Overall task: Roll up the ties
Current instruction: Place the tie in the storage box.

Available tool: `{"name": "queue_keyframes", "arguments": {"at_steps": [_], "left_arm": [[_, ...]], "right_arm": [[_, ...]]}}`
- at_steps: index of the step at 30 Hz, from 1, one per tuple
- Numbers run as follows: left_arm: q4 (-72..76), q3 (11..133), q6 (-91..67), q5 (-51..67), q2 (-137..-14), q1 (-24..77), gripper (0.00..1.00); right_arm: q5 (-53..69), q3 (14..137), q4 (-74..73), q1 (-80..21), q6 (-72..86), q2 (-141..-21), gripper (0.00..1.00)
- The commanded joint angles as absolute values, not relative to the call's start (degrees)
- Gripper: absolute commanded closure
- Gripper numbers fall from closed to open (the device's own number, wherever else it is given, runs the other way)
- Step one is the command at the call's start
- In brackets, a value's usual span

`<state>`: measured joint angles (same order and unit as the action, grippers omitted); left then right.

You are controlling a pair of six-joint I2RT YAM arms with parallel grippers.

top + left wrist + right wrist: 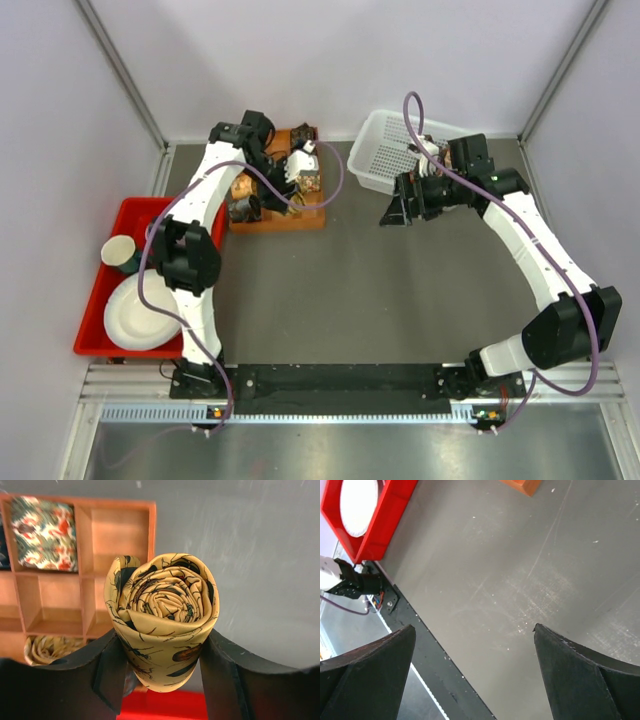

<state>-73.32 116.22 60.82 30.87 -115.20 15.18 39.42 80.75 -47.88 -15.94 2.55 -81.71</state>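
Observation:
A golden-yellow tie (162, 615) with dark insect markings is rolled into a tight, fist-sized coil. My left gripper (161, 635) is shut on its lower half, above the orange-brown compartment tray (120, 530). In the top view this gripper (298, 168) hangs over that tray (280, 222). A multicoloured rolled tie (44, 532) fills one tray compartment, and another yellow roll (55, 647) lies further left in the same row. My right gripper (474, 627) stands open and empty above bare grey table, to the right of the tray in the top view (395, 210).
A white mesh basket (395, 150) stands at the back right, just behind the right gripper. A red bin (92, 310) at the left holds a white plate (140, 318) and a green cup (120, 252). The black base rail (340, 378) runs along the near edge.

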Motion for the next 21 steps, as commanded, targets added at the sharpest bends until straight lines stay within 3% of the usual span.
{"name": "queue_keyframes", "arguments": {"at_steps": [1,21], "left_arm": [[-77.88,117.16,69.17,24.00,-115.92,15.73,1.00],[-67.59,122.61,67.24,23.56,-126.38,18.54,1.00]], "right_arm": [[38.23,83.41,-46.85,-15.73,1.58,-80.77,0.01],[35.86,84.11,-46.84,-14.33,1.23,-82.18,0.01]]}}
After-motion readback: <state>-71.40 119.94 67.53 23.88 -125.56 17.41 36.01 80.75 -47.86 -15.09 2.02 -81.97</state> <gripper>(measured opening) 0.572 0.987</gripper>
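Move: The rolled yellow tie is already in the left hand. The empty near right compartment of the orange storage box, where it seems to be going, lies about 4 cm ahead, 5 cm to the right and 13 cm below. The floral tie fills the compartment some 6 cm beyond that one; the rolled black tie sits about 14 cm to its left, level with it. From the right hand that empty compartment is roughly 10 cm ahead and 19 cm to the left, well below. The rolled tie, still pinched in the left fingers with its coiled end leading, is lowered about 6 cm towards the empty compartment. The left hand first slips a centimetre or so left as the wrist swings the fingers some 10 degrees nearer to straight down, then sinks while easing about 3 cm forward and back to the right. The fingers keep their grip. ##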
